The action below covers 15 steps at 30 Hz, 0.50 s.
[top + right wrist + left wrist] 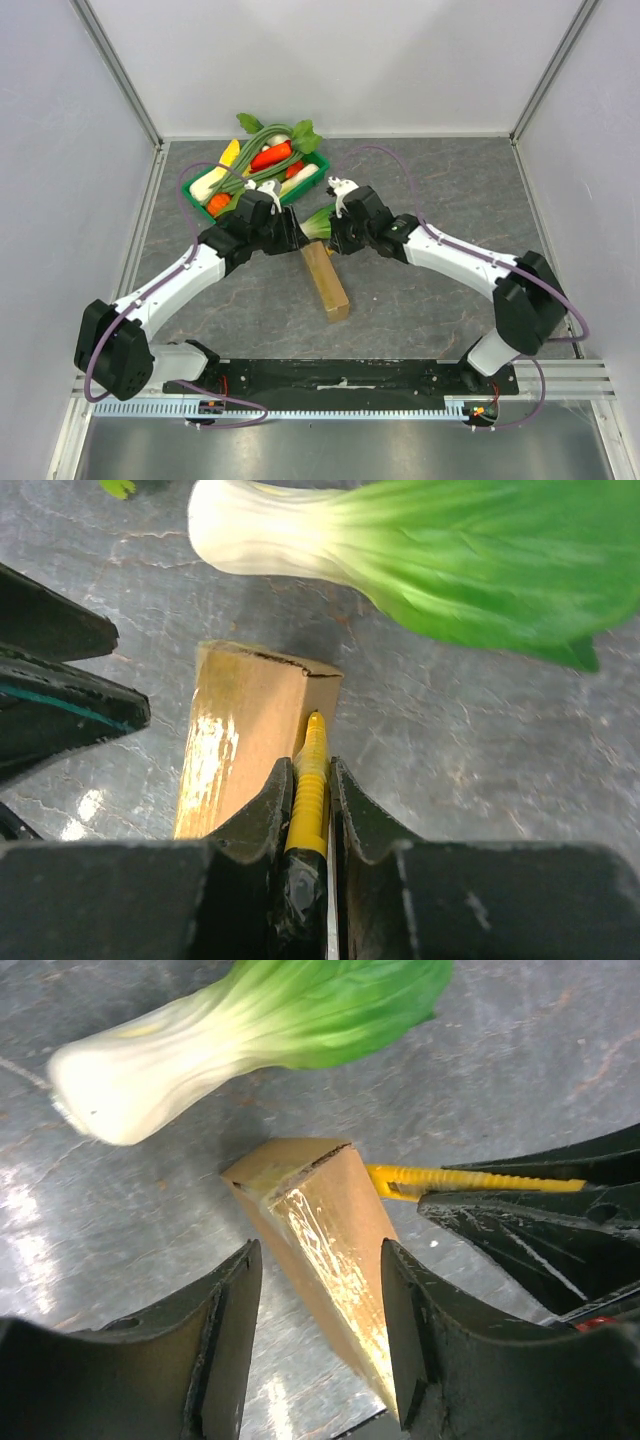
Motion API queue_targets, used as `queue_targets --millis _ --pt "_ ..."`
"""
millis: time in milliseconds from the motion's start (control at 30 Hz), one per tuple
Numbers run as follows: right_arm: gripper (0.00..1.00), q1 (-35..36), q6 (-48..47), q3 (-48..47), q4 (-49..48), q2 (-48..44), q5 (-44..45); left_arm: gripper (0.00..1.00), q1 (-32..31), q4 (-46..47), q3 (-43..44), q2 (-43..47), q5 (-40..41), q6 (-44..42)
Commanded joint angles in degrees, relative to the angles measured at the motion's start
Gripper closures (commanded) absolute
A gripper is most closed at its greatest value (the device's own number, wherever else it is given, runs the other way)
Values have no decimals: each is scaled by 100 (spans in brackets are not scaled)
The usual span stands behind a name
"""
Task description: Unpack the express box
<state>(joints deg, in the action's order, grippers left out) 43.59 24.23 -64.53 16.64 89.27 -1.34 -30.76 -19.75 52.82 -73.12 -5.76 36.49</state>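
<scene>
The express box [326,282], a slim brown carton with shiny tape along it, lies on the grey table in the middle [320,1210] [245,740]. My left gripper [293,232] [320,1252] is open and hovers above the box's far end, with a gap showing on the left side. My right gripper [336,236] [311,764] is shut on a yellow ribbed cutter [313,742] [450,1181], whose tip rests at the box's far corner by a torn flap edge. What is inside the box is hidden.
A bok choy [317,222] [250,1030] [430,560] lies just beyond the box's far end. A green tray [322,160] of toy vegetables stands behind it at the back. White walls and metal rails enclose the table on three sides.
</scene>
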Motion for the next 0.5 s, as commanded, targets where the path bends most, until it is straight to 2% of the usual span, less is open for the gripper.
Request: queue_targets --millis 0,100,167,300,333,400,433,467 --pt "100 -26 -436 -578 -583 353 -1162 42 158 -635 307 175 540 -441" --pt "100 -26 -585 -648 -601 398 -1421 40 369 -995 440 272 734 -397" --pt "100 -35 -630 -666 -548 258 -1255 40 422 -1031 423 333 682 -423" --pt "100 -53 -543 -789 -276 -155 7 39 448 -873 413 281 472 -555" --pt "100 -53 -542 -824 -224 -382 81 39 457 -795 440 246 375 -590" --pt "100 -62 -594 -885 126 -577 -110 39 475 -680 562 80 216 -721" --pt "100 -53 -673 -912 303 -743 -660 39 484 -653 624 -8 59 -757" --pt "100 -1 -683 -834 478 -858 -805 39 484 -575 772 -96 23 -784"
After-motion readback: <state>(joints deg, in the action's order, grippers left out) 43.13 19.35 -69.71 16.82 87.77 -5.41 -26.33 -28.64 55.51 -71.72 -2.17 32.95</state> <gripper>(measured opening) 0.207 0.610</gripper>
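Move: From my right hand, which already holds the yellow knife with its tip at the far right edge of the box, the box's middle lies about 6 cm back, 4 cm left and 10 cm below. The bok choy is some 8 cm ahead and 5 cm left, 11 cm down. From my open left hand the box is about 7 cm back, 6 cm right and 11 cm below; the bok choy is 8 cm ahead, 4 cm right, 13 cm down. With my right hand I keep my grip on the knife and sweep its tip about 3 cm left against the box's far end, turning slightly counter-clockwise, then lift about 5 cm and ease back right so the tip comes free. Meanwhile my left hand, fingers staying open, slides some 4 cm left, clear of the box. ##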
